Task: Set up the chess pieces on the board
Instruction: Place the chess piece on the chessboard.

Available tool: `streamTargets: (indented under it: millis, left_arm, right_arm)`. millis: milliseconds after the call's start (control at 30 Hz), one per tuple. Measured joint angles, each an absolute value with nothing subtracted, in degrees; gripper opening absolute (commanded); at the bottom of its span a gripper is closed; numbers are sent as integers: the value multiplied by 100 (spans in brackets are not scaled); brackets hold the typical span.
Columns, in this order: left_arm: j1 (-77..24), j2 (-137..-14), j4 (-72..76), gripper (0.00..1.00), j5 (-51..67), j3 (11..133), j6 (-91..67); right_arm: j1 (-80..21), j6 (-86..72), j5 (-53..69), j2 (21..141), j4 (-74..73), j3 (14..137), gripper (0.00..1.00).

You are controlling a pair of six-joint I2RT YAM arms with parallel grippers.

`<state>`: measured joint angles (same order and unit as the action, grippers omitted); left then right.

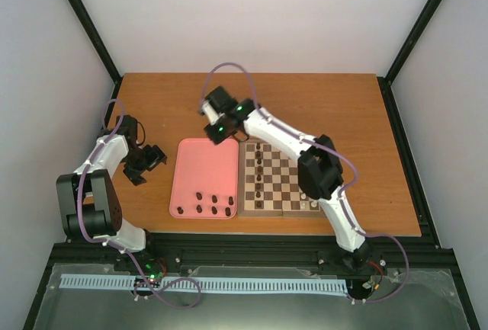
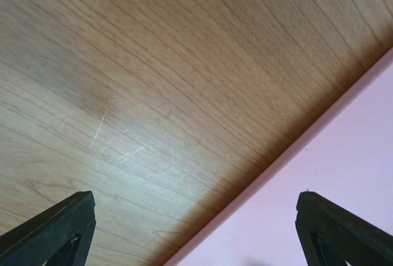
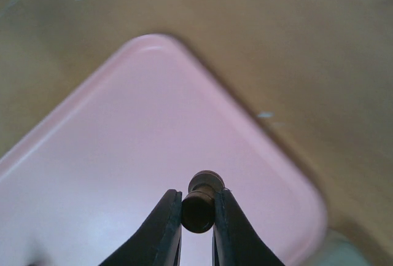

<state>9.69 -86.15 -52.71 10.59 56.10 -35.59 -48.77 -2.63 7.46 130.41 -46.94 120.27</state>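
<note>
My right gripper (image 3: 198, 199) is shut on a small dark chess piece (image 3: 205, 183), held above the pink tray's (image 3: 123, 143) far right corner. From above, that gripper (image 1: 213, 129) hangs over the tray's (image 1: 204, 166) back edge, just left of the board (image 1: 287, 174). The checkered board carries a column of dark pieces (image 1: 259, 170) along its left side. Several more dark pieces (image 1: 214, 204) lie at the tray's near end. My left gripper (image 1: 151, 159) stands open left of the tray, nothing between its fingers (image 2: 67, 220).
The wooden table (image 2: 153, 82) shows bare under my left gripper, with the tray's pink rim (image 2: 344, 155) running diagonally at its right. Black frame posts and white walls close in the table's back and sides.
</note>
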Motion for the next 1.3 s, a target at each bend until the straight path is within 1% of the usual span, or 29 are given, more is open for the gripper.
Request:
streamTargets:
  millis: [133, 267, 400, 733, 900, 1300]
  left_arm:
    - [969, -8626, -5271, 100, 1059, 5610, -3559]
    - [969, -8680, -5271, 100, 1059, 5610, -3557]
    - [969, -8720, -5271, 100, 1057, 5610, -3557]
    - [969, -8799, -5271, 100, 1057, 5629, -3557]
    - [969, -8853, -5266, 100, 1057, 5664, -3557]
    - [969, -8853, -5266, 100, 1057, 5664, -3557]
  right_arm:
    - [-4209, -327, 738, 12982, -4807, 12027, 4]
    - [-3872, -336, 718, 12982, -5105, 11977, 4]
    - [-3857, -333, 727, 12978, -5304, 11793, 4]
    - [-3826, -403, 749, 12497, -5483, 10676, 5]
    - [-3789, -419, 746, 12280, -5459, 10560, 5]
    - [-3695, -419, 749, 12272, -5378, 10390, 6]
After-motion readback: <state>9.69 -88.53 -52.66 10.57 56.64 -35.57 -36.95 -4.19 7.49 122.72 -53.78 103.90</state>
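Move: Over the far part of the pink tray, the right hand already holds a dark chess piece; the board's far-left corner square lies about 14 cm to its right, 1 cm farther out and 9 cm below. The farthest dark pawn stands some 3 cm to the right of that square, level with it; the tray's middle is about 9 cm back and 1 cm left of the hand. From the left hand the square is roughly 30 cm right, 9 cm ahead, 3 cm lower. Swinging rightward about 14 cm from the tray to above the chessboard's far-left corner, the right hand first arcs some 6 cm forward, then comes back most of that while sinking, lifts slightly and settles again, about 4.5 cm lower overall. Its fingers tip closer to straight down, with a clockwise turn of roughly 15 degrees, and keep their grip on the dark piece. ##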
